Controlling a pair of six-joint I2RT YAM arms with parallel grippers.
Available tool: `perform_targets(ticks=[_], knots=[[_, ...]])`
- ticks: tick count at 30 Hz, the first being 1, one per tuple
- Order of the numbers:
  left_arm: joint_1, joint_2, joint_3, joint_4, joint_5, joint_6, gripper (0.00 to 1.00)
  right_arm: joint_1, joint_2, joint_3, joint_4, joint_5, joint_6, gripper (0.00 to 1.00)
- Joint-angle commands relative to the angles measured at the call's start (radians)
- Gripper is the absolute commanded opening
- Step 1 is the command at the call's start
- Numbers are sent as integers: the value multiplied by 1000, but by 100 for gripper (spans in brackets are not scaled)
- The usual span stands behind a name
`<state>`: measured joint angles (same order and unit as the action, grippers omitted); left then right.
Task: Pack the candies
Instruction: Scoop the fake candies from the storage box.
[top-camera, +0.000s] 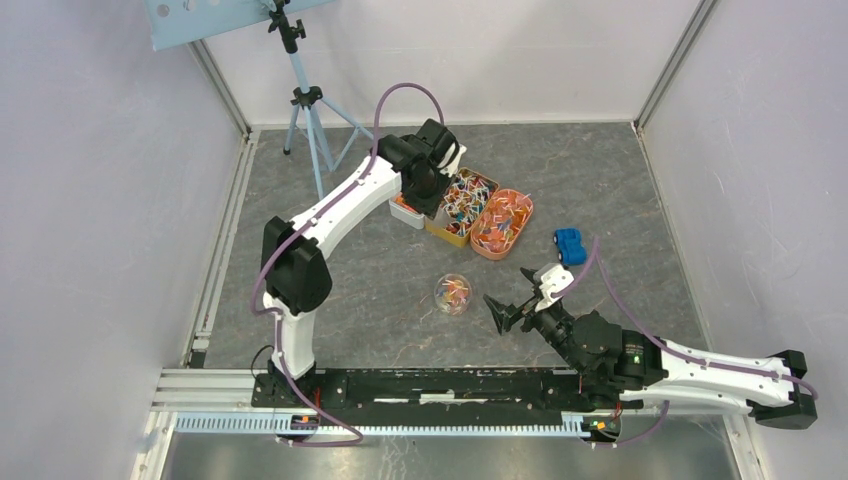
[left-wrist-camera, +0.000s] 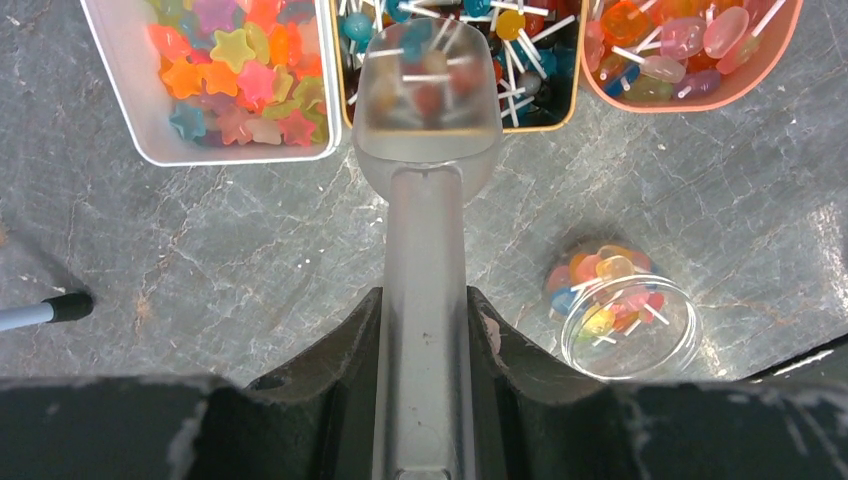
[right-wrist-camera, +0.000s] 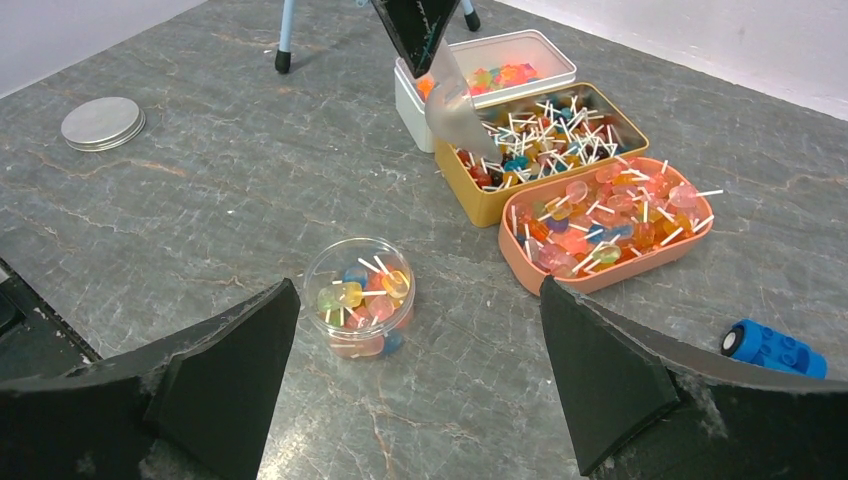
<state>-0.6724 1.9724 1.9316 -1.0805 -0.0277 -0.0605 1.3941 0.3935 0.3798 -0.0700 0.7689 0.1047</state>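
The candies fill three containers: star sweets in a white box (left-wrist-camera: 130, 100), stick candies (left-wrist-camera: 520, 40) in a yellow tin (top-camera: 440, 228), and more in a pink tray (top-camera: 529, 215). A clear round jar (top-camera: 453, 293) holds several more. My left gripper (left-wrist-camera: 425, 330) is shut on the handle of a clear scoop (left-wrist-camera: 425, 90). The scoop's bowl (right-wrist-camera: 455, 105) is tipped down at the yellow tin's (right-wrist-camera: 480, 205) left end. Whether candies lie in the bowl I cannot tell. My right gripper (right-wrist-camera: 418, 290) stands open and empty, just short of the jar (right-wrist-camera: 358, 297).
A small blue toy car (top-camera: 570, 245) lies right of the pink tray (right-wrist-camera: 600, 275). A round metal lid (right-wrist-camera: 100, 122) rests on the table far to the left. A tripod (top-camera: 305, 110) stands behind the containers, one foot (left-wrist-camera: 45, 310) near my left arm.
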Motion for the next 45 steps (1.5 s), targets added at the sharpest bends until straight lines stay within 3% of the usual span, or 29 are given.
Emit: perform_targets(ticks=[1, 16, 45], knots=[[5, 11, 10, 70, 6, 56, 2, 5, 2, 38, 19, 18, 16, 98], [21, -74, -262, 297, 8, 46, 2, 5, -13, 36, 12, 32, 21, 98], [37, -149, -530, 524, -29, 1, 2, 5, -36, 24, 23, 35, 32, 98]])
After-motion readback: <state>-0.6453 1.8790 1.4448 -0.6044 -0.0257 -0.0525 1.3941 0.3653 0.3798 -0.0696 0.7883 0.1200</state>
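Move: Ahead and to the right of the left hand, which already holds the clear scoop, the middle of the gold lollipop box lies about 10 cm farther out, 7 cm to the right and 13 cm below. The white box of star candies is some 14 cm ahead, 1 cm left; the pink box about 6 cm ahead, 15 cm right; the round jar 10 cm back, 6 cm right. From the waiting right hand the gold box is roughly 29 cm ahead, 10 cm left and 18 cm down. Lowering the scoop bowl into the near end of the gold box, the left hand first eases about 1 cm forward, then sinks some 8 cm in all: quickly for the first 5 cm, almost pausing, then more slowly. The fingers keep their grip on the handle and the wrist barely tilts, as the bowl comes down to the lollipops. ##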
